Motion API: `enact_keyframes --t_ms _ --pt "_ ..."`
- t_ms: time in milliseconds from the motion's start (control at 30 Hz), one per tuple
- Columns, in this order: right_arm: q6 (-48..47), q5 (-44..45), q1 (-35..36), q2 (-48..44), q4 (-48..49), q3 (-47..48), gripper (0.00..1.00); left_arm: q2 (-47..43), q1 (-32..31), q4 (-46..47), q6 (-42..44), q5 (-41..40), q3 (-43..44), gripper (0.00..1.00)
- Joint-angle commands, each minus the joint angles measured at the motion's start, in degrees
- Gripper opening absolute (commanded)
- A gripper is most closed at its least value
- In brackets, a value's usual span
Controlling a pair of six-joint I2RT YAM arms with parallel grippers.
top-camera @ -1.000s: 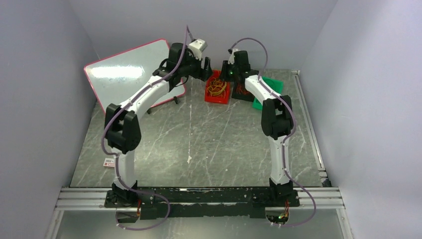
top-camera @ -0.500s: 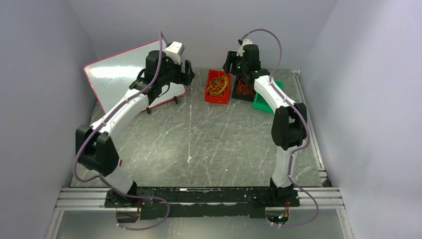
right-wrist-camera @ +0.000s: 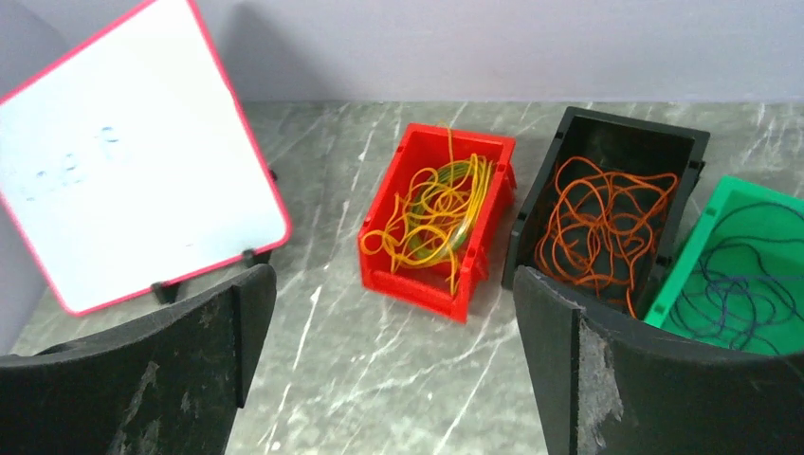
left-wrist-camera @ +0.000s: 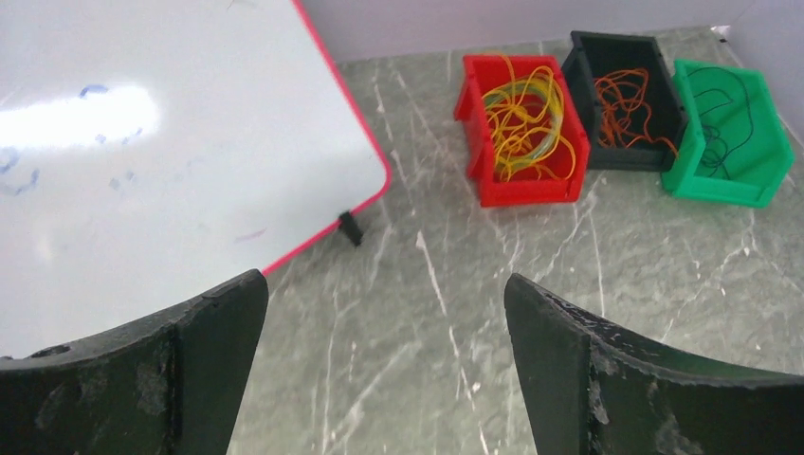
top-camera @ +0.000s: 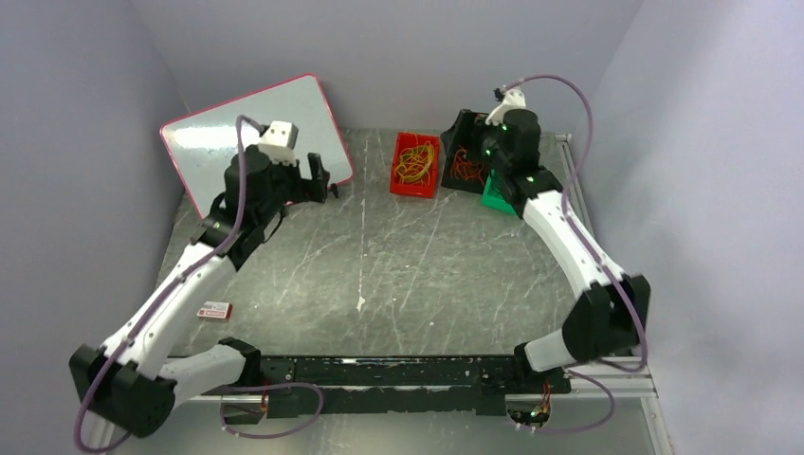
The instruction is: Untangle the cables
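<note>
The cables lie sorted in three small bins at the back of the table. Yellow cables (top-camera: 414, 163) (left-wrist-camera: 524, 121) (right-wrist-camera: 438, 213) fill the red bin (right-wrist-camera: 431, 284). Orange cables (left-wrist-camera: 630, 104) (right-wrist-camera: 604, 227) lie in the black bin (left-wrist-camera: 612, 43). Dark cables (left-wrist-camera: 725, 123) (right-wrist-camera: 740, 284) lie in the green bin (left-wrist-camera: 749, 194). My left gripper (top-camera: 325, 182) (left-wrist-camera: 384, 280) hangs open above bare table, well left of the bins, by the whiteboard's corner. My right gripper (top-camera: 463, 128) (right-wrist-camera: 393, 273) is open too, above the black bin's far end. Neither holds anything.
A red-framed whiteboard (top-camera: 251, 133) (left-wrist-camera: 142, 142) (right-wrist-camera: 133, 161) leans on small black feet at the back left. A small red and white card (top-camera: 214, 310) lies near the table's left edge. In the top view the right arm covers most of the green bin (top-camera: 493, 197).
Both grippers have opened wide and drawn away from the bins. The left arm swung left and nearer; the right arm swung right, its elbow dropping toward the near right.
</note>
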Motion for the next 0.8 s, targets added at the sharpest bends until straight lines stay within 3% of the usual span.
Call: enact_keyframes --t_ms 0,367,567,767 --pt "1.15 -0.93 -0.2 -10.86 -1.36 -6.84 1.0 -8.59 0.2 -5.25 -3.08 -6.21 -5.66 1.0" --pt "-5.18 -2.92 -0.02 -39.33 -4.8 -26.93 1.0 -24.59 0.24 -18.5 -9.42 -13.83 -13.56 1.0" --pt "-3.99 -2.66 -0.06 -45.64 -10.34 -31.54 1.0 -33.59 0.19 -22.43 -13.09 -16.84 -16.81 0.98" --pt "-1.47 -0.67 -0.06 -51.43 -7.71 -37.61 1.0 -40.44 0.21 -20.41 -13.35 -16.98 -19.18 0.98"
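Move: Both grippers are empty and open, high over the table. The red bin with the yellow cable, just filled, lies about 13 cm ahead of the right hand, 7 cm to its left and 25 cm below. From that hand the black bin is some 14 cm ahead and 5 cm right, the green bin about 10 cm ahead and 14 cm right. From the left hand the red bin lies roughly 23 cm ahead, 21 cm right and 25 cm below. Draw both open grippers away from the filled bins. Pull the right one about 19 cm straight back, drifting a little right, arching up some 4 cm first and then sinking to end slightly lower than it began. Bring the left one back some 13 cm and 10 cm left, sinking slightly and swinging its fingers leftward; touch nothing. ##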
